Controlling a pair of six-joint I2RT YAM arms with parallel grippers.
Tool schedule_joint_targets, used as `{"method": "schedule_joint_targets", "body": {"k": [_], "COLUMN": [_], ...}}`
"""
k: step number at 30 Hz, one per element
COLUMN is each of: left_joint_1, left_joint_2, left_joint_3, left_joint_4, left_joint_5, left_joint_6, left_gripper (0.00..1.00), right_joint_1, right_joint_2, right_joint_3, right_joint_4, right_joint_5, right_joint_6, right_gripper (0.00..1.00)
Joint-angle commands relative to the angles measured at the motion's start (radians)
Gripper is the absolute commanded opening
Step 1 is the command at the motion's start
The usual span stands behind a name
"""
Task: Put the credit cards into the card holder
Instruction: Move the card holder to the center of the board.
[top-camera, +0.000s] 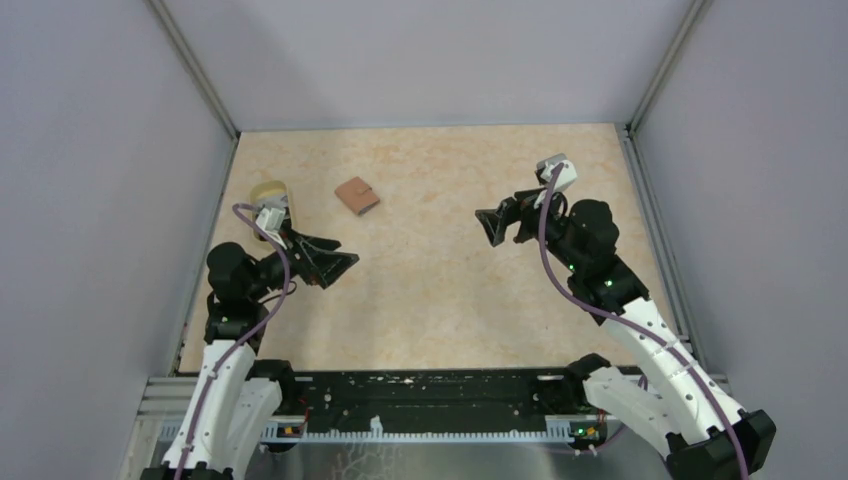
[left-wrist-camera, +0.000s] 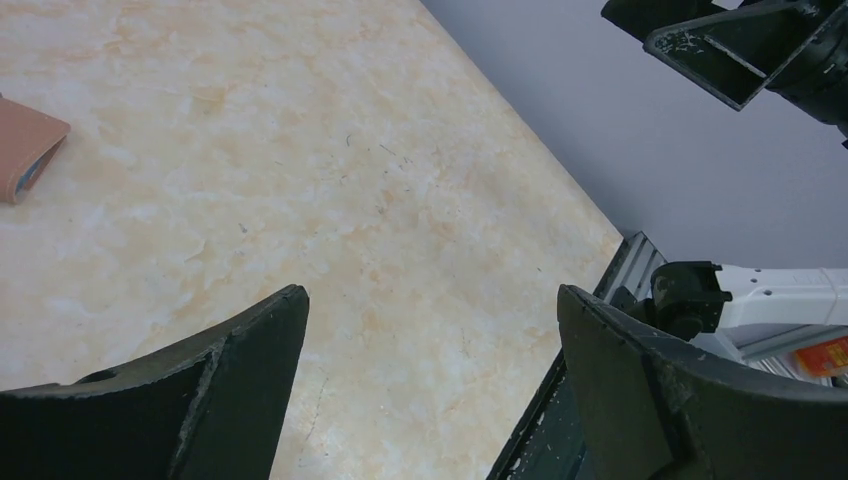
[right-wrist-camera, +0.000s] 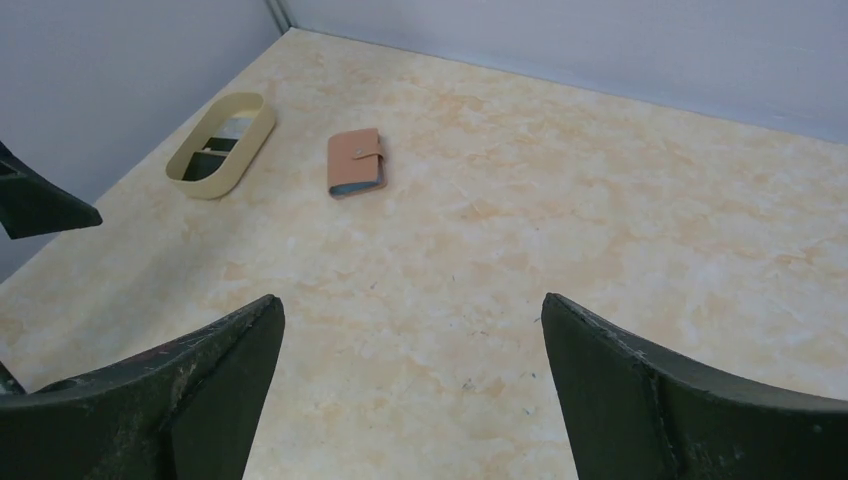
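The card holder (top-camera: 357, 196) is a small reddish-brown wallet lying closed and flat on the beige table, left of centre toward the back. It also shows at the left wrist view's left edge as the card holder (left-wrist-camera: 25, 145), and in the right wrist view as the card holder (right-wrist-camera: 355, 162) with a snap tab. The credit cards are in the yellowish box left of the wallet. My left gripper (top-camera: 335, 262) hovers open in front of the wallet, its jaws wide and empty (left-wrist-camera: 432, 292). My right gripper (top-camera: 492, 225) stands open to the wallet's right, pointing left, with nothing between its fingers (right-wrist-camera: 411, 300).
An open yellowish oblong box sits left of the wallet near the left wall; it holds the credit cards. In the top view the box (top-camera: 270, 192) is partly covered by the left wrist. Grey walls enclose the table on three sides, and a black rail (top-camera: 430, 395) runs along the near edge.
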Motion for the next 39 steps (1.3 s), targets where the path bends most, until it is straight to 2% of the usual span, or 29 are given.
{"method": "schedule_joint_targets", "body": {"k": [1, 4, 9, 11, 14, 18, 20, 22, 25, 31, 36, 39], "left_joint_1": [-0.003, -0.003, -0.012, -0.082, -0.18, -0.2, -0.202, -0.202, -0.202, -0.196, -0.168, -0.159], "left_joint_2": [0.021, 0.061, 0.235, 0.328, 0.468, 0.653, 0.763, 0.902, 1.044, 1.136, 1.208, 1.252], "left_joint_3": [0.006, -0.034, -0.065, -0.056, -0.028, 0.004, 0.048, 0.145, 0.318, 0.467, 0.559, 0.587], "left_joint_4": [0.03, 0.088, 0.132, 0.155, 0.226, 0.398, 0.433, 0.397, 0.265, 0.118, -0.022, -0.045], "left_joint_5": [-0.029, -0.093, -0.257, -0.356, -0.487, -0.583, -0.638, -0.682, -0.726, -1.006, -1.045, -1.022], "left_joint_6": [-0.009, -0.085, -0.134, -0.126, -0.15, -0.264, -0.332, -0.395, -0.387, -0.408, -0.435, -0.437], "left_gripper": [0.99, 0.98, 0.92, 0.91, 0.91, 0.88, 0.86, 0.77, 0.66, 0.67, 0.67, 0.67], "right_joint_1": [-0.006, -0.006, -0.006, -0.006, -0.006, -0.006, -0.006, -0.005, -0.005, -0.006, -0.006, -0.006], "right_joint_2": [0.003, 0.013, 0.075, 0.117, 0.171, 0.257, 0.295, 0.319, 0.319, 0.286, 0.293, 0.294], "right_joint_3": [0.009, -0.019, -0.062, -0.038, 0.0, 0.041, 0.049, 0.054, 0.051, 0.037, 0.043, 0.043], "right_joint_4": [0.043, 0.075, 0.077, 0.006, -0.057, -0.111, -0.132, -0.141, -0.138, -0.122, -0.131, -0.13], "right_joint_5": [-0.033, -0.08, -0.202, -0.233, -0.274, -0.323, -0.346, -0.358, -0.346, -0.331, -0.326, -0.324], "right_joint_6": [0.019, -0.031, -0.282, -0.344, -0.366, -0.353, -0.352, -0.352, -0.355, -0.353, -0.348, -0.345], "right_gripper": [0.99, 0.99, 0.98, 0.98, 0.98, 0.98, 0.98, 0.97, 0.96, 0.95, 0.95, 0.95]}}
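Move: The card holder lies some 29 cm ahead of the left hand, about 2 cm to its left and roughly 23 cm below. The yellow card tray stands about 24 cm to the left of the holder and some 3 cm nearer the bases. From the right hand the holder is roughly 24 cm ahead, 34 cm to the left and 29 cm below. The left hand reaches forward about 25 cm towards the card holder while sinking some 18 cm, most of that drop early on, then eases a little left as it comes in, turning some 50 degrees counter-clockwise and tipping its fingers down, which narrow from wide open to about two-thirds and are not yet on the holder. Meanwhile the empty right hand sinks some 13 cm with a slight shift left, tilts and turns counter-clockwise, then stays over the bare board with its fingers still wide open. ##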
